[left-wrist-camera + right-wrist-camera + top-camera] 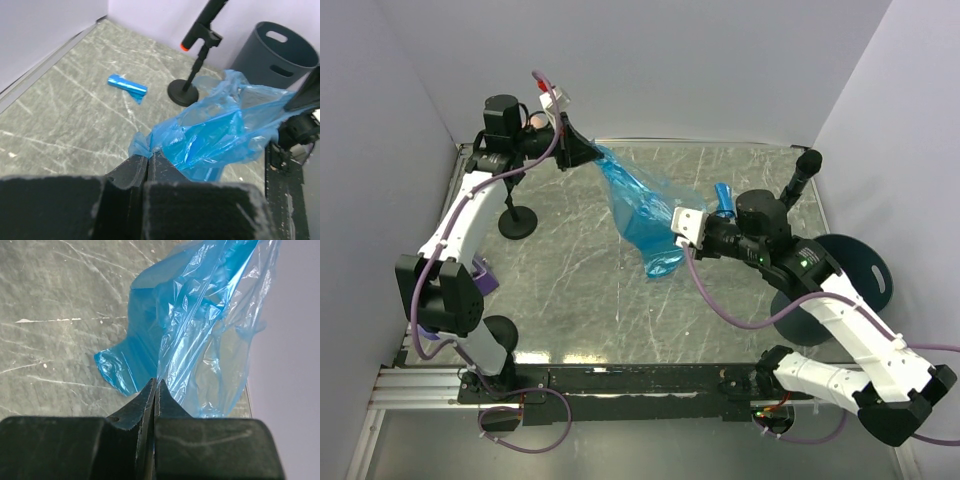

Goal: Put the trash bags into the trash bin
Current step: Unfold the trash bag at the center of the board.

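A long sheet of blue trash bag (642, 212) hangs stretched above the table between my two grippers. My left gripper (594, 154) is shut on its far end, and the film bunches at the tips (150, 154). My right gripper (672, 232) is shut on the near side of the bag (200, 325), pinching its edge at the tips (156, 383). A small tight blue roll (724, 196) lies on the table behind the right wrist, also seen in the left wrist view (127, 86). The dark trash bin (865, 270) stands on the table at its right edge, partly behind my right arm (280, 50).
One microphone stand with a round black base (517, 222) stands at the left back. A second stand (802, 172) rises at the right back, near the roll and the bin. Grey walls close in the table on the left, back and right.
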Robot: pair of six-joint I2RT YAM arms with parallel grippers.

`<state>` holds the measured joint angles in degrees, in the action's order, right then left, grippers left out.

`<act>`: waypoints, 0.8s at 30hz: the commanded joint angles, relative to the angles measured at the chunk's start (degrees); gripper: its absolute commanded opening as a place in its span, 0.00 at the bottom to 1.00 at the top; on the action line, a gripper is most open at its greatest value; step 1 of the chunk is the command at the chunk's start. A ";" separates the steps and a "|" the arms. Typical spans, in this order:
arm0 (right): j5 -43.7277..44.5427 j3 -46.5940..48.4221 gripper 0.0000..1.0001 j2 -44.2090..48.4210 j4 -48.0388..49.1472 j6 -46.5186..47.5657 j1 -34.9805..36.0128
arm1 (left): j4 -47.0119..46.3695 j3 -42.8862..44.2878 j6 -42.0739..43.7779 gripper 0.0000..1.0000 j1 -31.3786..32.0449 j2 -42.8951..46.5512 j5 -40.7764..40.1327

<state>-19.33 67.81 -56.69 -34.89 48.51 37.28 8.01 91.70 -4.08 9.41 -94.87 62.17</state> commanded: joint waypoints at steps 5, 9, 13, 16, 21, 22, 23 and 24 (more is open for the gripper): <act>-1.40 -0.58 0.01 1.41 -5.35 0.09 -1.15 | -7.03 3.22 -7.07 0.01 -0.97 -1.28 6.19; -5.52 7.93 0.42 -3.16 -7.47 -9.37 -2.82 | -13.81 1.20 -13.76 0.01 0.25 -0.06 9.10; -9.24 15.50 0.61 -7.73 -3.09 -18.08 -6.07 | -6.27 2.08 -8.15 0.01 2.36 0.47 10.60; -9.23 17.09 0.65 -11.68 -0.35 -19.16 -6.08 | -4.41 1.55 -6.73 0.01 3.68 1.09 11.04; -9.06 16.83 0.70 -17.31 2.11 -19.07 -6.08 | -5.20 0.32 -7.79 0.01 4.74 2.85 11.22; -8.80 16.83 0.71 -18.10 2.37 -18.81 -6.08 | -4.85 0.23 -7.70 0.01 4.92 3.11 11.48; -7.66 16.65 0.71 -19.07 3.07 -18.80 -5.99 | -4.24 0.15 -7.35 0.01 4.92 3.46 11.83; -6.08 16.39 0.71 -20.21 4.30 -19.33 -5.99 | -3.36 0.23 -6.74 0.01 5.00 3.64 12.01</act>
<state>-27.42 83.70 -73.91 -35.14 31.11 31.33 3.55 91.90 -12.62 14.31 -95.00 71.48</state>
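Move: The left hand grips one end of the trash bag and the shut right fingers hold another part. The bag's middle hangs roughly 8 cm left of the right hand, 6 cm ahead and 8 cm below. From the left hand it lies about 8 cm right, 10 cm back and 12 cm down. On the table some 30 cm beneath the right hand are the blue roll, about 24 cm ahead and 15 cm right, and the black stand's foot, 10 cm ahead and 20 cm right. Dipping back and down a couple of centimetres, the right hand opens its fingers wide and lets go of the trash bag. Still opening, it arcs up and forward beside the hanging plastic, then sinks again, ending about 5 cm forward and 3 cm left, fingers tipped some 15 degrees further down. The left hand keeps its pinch and draws back and right about 6 cm, turning clockwise. ##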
